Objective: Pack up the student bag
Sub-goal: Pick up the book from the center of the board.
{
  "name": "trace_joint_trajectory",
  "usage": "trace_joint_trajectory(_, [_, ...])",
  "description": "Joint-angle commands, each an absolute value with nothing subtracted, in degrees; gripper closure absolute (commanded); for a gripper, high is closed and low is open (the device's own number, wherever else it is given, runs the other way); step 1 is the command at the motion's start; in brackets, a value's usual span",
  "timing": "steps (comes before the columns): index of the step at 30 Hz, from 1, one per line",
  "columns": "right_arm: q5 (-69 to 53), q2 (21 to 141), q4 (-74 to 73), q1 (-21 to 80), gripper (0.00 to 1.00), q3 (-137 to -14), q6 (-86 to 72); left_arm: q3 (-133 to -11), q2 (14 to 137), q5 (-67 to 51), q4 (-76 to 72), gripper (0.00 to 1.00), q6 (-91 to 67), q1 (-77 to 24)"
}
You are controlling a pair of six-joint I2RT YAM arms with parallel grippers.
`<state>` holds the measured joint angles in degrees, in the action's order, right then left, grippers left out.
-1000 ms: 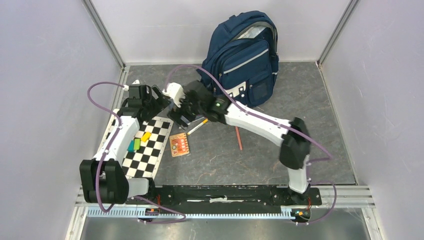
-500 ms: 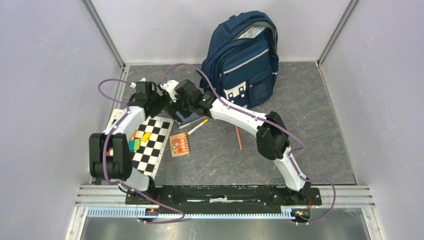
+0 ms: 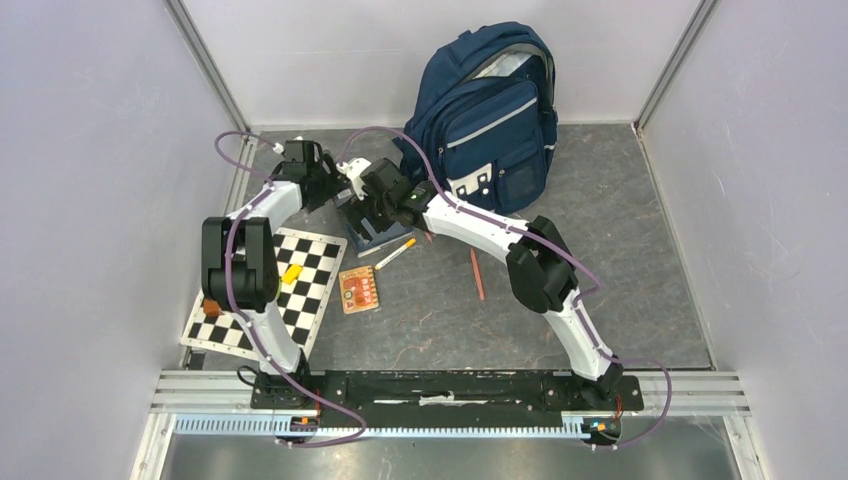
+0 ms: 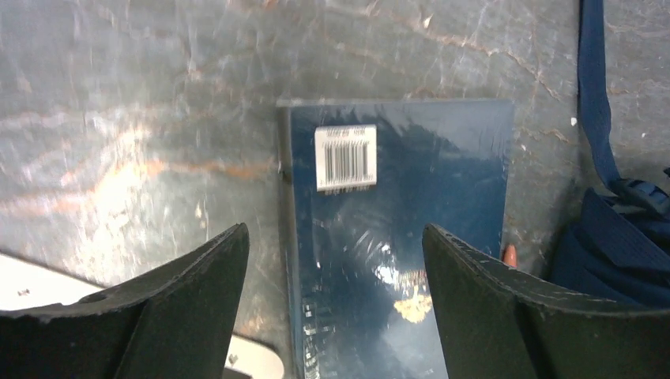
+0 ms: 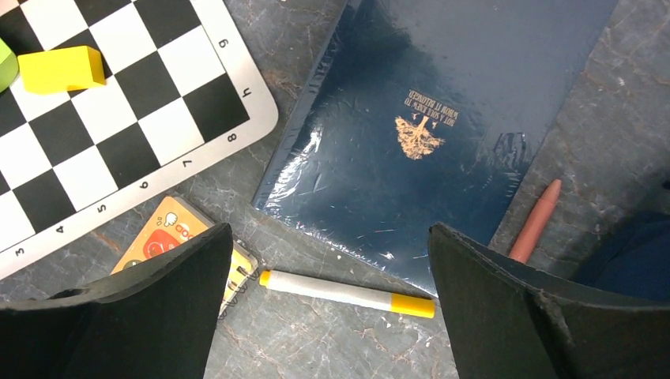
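The student bag (image 3: 490, 115), navy blue with grey stripes, stands upright against the back wall with its top zip gaping. In front of it a dark blue book (image 3: 372, 230) in shiny wrap lies flat on the floor. Both grippers hover over the book. My left gripper (image 4: 333, 233) is open, with the book's (image 4: 395, 237) left edge below its gap and the bag's strap (image 4: 594, 95) to the right. My right gripper (image 5: 329, 230) is open above the book's (image 5: 442, 118) near corner and a white marker (image 5: 348, 294) with yellow ends.
A chessboard (image 3: 290, 290) with a yellow block (image 5: 62, 69) lies at the left. An orange spiral notepad (image 3: 360, 290) lies beside it. A red pencil (image 3: 477, 275) lies to the right, and a reddish crayon (image 5: 536, 221) next to the book. Walls enclose three sides.
My left arm has swung away from the chessboard and reached toward the book. The right gripper has moved lower over the book. The left jaws have narrowed slightly.
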<state>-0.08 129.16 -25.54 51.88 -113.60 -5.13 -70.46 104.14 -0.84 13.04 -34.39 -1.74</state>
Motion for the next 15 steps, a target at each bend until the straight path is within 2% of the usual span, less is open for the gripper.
trace_joint_trajectory(1, [-4.2, 126.2, -22.3, 52.0, 0.03, -112.4, -5.3, -79.0, 107.8, 1.4, 10.6, 0.13, -24.1, -2.0])
trace_joint_trajectory(10, [-9.9, 123.0, -19.3, 52.0, 0.05, -105.2, -1.6, -101.7, 125.3, -5.1, 13.9, 0.12, -18.0, -2.4])
trace_joint_trajectory(15, [-11.6, 120.6, -19.3, 52.2, 0.06, -102.8, 0.9, -106.6, 131.2, -7.5, 16.4, 0.12, -18.4, -3.7])
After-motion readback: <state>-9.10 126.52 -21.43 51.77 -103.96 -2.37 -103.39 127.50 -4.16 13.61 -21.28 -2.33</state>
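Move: The book lies flat between my hands. Its middle is about 8 cm to the right of my left hand, roughly level fore and aft and some 8 cm below; the chessboard's middle is about 23 cm back and 17 cm left of that hand. From my right hand the book's middle is about 11 cm ahead, 2 cm left and 11 cm down; the marker is 1 cm back and 2 cm right, the small notebook 9 cm back and 6 cm left. I swing my open left hand forward about 13 cm, out past the book's far edge, rising some 3 cm on the way before starting to sink, while it turns about 10 degrees clockwise and its fingers tip up a little. My right hand, also open, draws back 3 to 4 cm from the book's near edge, sinking 3 cm and turning slightly counter-clockwise. Neither hand touches the book. ##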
